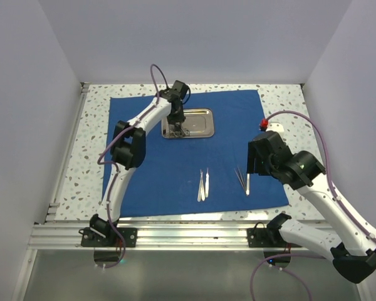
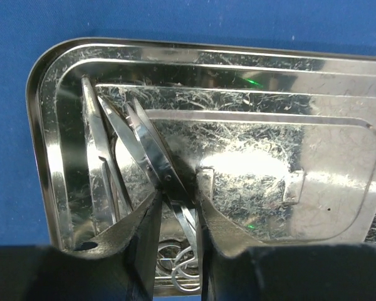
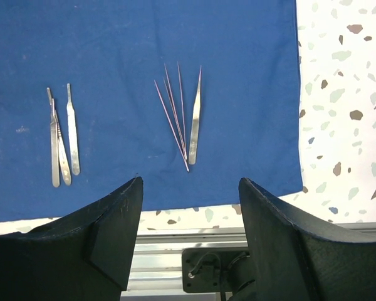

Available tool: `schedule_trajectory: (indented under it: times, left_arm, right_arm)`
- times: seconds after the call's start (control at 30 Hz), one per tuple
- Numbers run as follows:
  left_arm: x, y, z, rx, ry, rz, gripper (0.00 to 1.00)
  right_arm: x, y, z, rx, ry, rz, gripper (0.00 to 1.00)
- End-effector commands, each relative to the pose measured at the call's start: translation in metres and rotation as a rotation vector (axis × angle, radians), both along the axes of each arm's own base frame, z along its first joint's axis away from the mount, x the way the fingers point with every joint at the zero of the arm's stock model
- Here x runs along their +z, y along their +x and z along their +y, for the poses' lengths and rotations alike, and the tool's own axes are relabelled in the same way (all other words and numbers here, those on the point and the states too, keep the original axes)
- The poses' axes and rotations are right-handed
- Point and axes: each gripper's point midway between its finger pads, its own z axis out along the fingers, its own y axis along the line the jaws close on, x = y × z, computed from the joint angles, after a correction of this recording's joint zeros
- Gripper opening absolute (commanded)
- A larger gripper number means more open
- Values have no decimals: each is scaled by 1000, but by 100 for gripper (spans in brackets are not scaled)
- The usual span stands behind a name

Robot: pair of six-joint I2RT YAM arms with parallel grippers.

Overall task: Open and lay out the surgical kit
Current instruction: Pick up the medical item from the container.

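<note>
The royal-blue cloth point(image 1: 150, 169) lies spread flat on the table. The steel tray point(image 1: 200, 122) sits on its far part. My left gripper point(image 1: 177, 127) reaches down into the tray's left end. In the left wrist view its fingers point(image 2: 144, 219) are closing around the shanks of ring-handled scissors point(image 2: 151, 147), which lie with other ring-handled instruments point(image 2: 97, 150) in the tray point(image 2: 269, 69). My right gripper point(image 1: 255, 168) is open and empty above the cloth's near right part. Below it lie tweezers point(image 3: 194, 119) and thin probes point(image 3: 173, 119), with three flat silver handles point(image 3: 61, 138) to their left.
Speckled tabletop point(image 1: 282, 100) shows right of the cloth. An aluminium rail point(image 1: 188, 235) runs along the near edge, with the arm bases on it. White walls close in the left, back and right sides.
</note>
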Motion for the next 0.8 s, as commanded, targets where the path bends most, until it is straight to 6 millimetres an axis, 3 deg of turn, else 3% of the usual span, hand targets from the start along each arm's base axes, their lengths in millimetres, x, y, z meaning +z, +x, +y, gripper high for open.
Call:
schedule_trajectory:
  times: [0.0, 0.17, 0.27, 0.33, 0.4, 0.6, 0.77]
  left_arm:
    - [-16, -28, 10, -7, 70, 89, 31]
    - [-35, -46, 15, -12, 107, 141, 25]
    - [-41, -49, 16, -18, 112, 156, 16]
    - [-39, -48, 15, -27, 109, 154, 1]
    - [-34, -45, 12, -34, 99, 142, 0]
    - [9, -26, -5, -61, 15, 42, 0]
    - [71, -7, -22, -81, -83, -85, 0]
  right_arm:
    - [7, 4, -3, -3, -5, -47, 66]
    - [6, 3, -4, 0, -2, -54, 66]
    - [4, 2, -3, 7, 1, -55, 67]
    - [4, 2, -3, 10, 2, -58, 67]
    - [4, 2, -3, 11, 4, -60, 66]
    - [4, 2, 0, 25, 22, -67, 67]
    - [3, 2, 5, 50, 33, -59, 66]
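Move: The scissors lie between the left hand's parted fingertips, practically centred under them and about 1 cm lower. A second pair of scissors is some 2 cm to the left of that hand, level with it; the forceps are about 3 cm left and 1 cm ahead. The tray's middle is roughly 3 cm right and 1 cm ahead, 2 cm down. From the right hand the scissors are about 31 cm ahead, 23 cm left and 20 cm below. The scissors' shank is pinched near the pivot as the left fingers, about a third open, close almost fully while the hand eases back about 1 cm and dips slightly. Keeping its grip, the hand then turns rightward by about 1 cm and rises about 1 cm from its lowest point, the wrist barely turning. ##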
